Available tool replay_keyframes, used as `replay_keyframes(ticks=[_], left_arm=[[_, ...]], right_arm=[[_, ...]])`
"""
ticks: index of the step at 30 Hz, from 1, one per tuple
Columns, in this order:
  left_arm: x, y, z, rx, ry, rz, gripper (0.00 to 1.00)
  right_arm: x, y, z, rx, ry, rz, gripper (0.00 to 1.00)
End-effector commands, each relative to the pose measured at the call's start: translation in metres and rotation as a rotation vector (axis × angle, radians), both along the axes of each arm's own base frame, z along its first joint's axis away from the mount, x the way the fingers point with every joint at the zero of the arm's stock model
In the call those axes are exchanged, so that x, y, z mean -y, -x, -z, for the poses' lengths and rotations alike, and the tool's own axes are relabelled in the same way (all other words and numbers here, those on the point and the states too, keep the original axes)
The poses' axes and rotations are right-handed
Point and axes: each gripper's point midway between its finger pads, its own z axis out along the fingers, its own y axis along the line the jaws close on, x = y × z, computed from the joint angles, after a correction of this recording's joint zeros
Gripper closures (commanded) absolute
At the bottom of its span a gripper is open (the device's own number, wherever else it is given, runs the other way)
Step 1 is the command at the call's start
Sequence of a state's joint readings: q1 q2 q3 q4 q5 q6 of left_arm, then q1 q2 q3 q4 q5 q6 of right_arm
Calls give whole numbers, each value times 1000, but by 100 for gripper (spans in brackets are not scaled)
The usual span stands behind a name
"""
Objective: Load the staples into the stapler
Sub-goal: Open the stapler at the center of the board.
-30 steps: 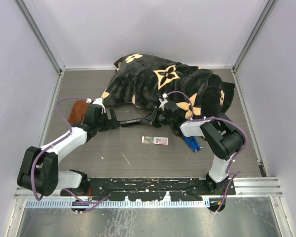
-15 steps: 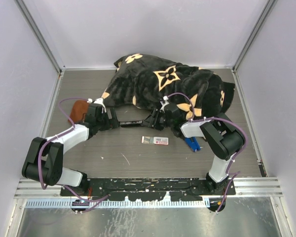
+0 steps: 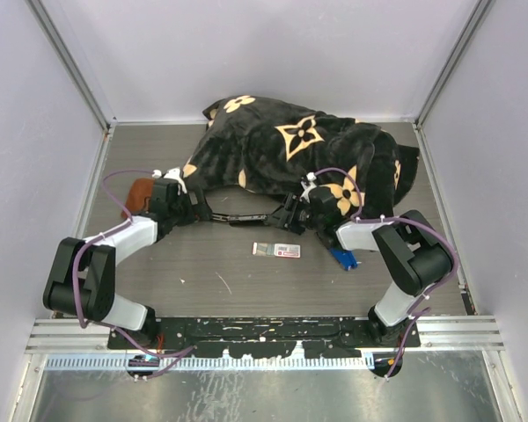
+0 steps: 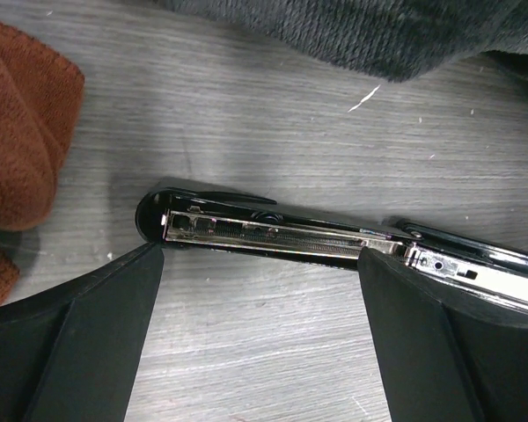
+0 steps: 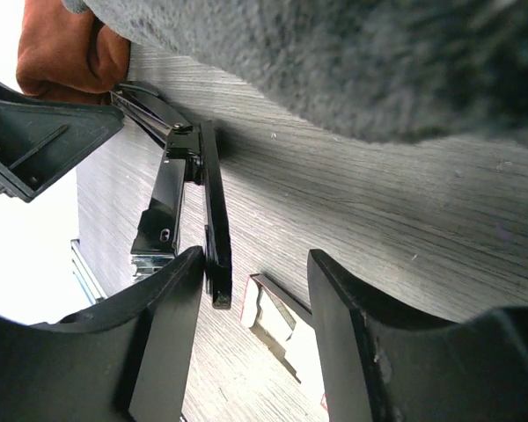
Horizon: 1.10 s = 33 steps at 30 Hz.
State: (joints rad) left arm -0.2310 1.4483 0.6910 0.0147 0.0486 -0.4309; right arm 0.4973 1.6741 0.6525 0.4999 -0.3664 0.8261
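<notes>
The black stapler [image 3: 244,215] lies opened out flat on the table between my two grippers. In the left wrist view its metal staple channel [image 4: 273,233] faces up, just beyond my fingertips. My left gripper [image 3: 202,211] [image 4: 262,259] is open, with only bare table between its fingers. The staples box [image 3: 277,251], white with a red-pink label, lies in front of the stapler. My right gripper [image 3: 288,220] [image 5: 257,264] is open; the stapler's black arm [image 5: 213,220] ends close beside one finger [image 5: 172,334], and the box [image 5: 277,325] shows in the gap below.
A black blanket with tan flowers [image 3: 290,154] is heaped right behind the stapler. A brown cloth [image 3: 141,195] [image 4: 22,132] lies beside my left gripper. A small blue object [image 3: 343,258] sits under the right forearm.
My right gripper has opened and let go of the stapler's arm, drawing back to the right. The stapler now lies stretched out longer. The left gripper stays open.
</notes>
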Motion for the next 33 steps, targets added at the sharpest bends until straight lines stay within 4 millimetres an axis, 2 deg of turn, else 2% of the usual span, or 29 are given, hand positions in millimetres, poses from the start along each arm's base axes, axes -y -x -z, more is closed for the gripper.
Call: replay_keyframes(ticks=[1,3,7,11,18,24,33], left_arm=[[11,-32,-30,119,73,15,5],[15,-36,-30,124,93,18,8],[21,-42,-33,143,132,25,23],[21,-47,-38,161,137,13,35],[19,-48,-40,174,131,3,39],[27,-63,-43,205,168,17,43],[31,-71,-27,179,168,29,51]], right_arm=[[10,-10,-19,37,-35,45,45],[8,-9,-23,41,-44,27,43],[9,-7,-26,51,-54,16,39],[9,-4,-30,58,-71,9,42],[11,0,-39,67,-106,7,39],[17,2,-40,68,-108,21,40],[25,0,-39,75,-85,56,45]])
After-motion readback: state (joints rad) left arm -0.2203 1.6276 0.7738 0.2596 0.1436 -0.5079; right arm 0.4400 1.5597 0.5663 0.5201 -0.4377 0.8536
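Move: The opened black stapler lies crosswise with its hinge about 9 cm to the left gripper's right, 1 cm back and 3 cm lower; its left leg runs under the open fingers. The blanket's near edge is some 6 cm ahead, and the brown cloth 13 cm left and 2 cm ahead. From the right gripper the hinge is about 14 cm left and 1 cm back, and the staples box 10 cm back and 2 cm left. Bring the left gripper about 5 cm forward towards the blanket's edge and some 3 cm right, rising slightly, closing the fingers about halfway around the stapler's left leg and taking that leg along forward. Meanwhile ease the right gripper up and right, about 2 cm each, and slightly back, clear of the stapler's right end, with its fingers staying half open. ##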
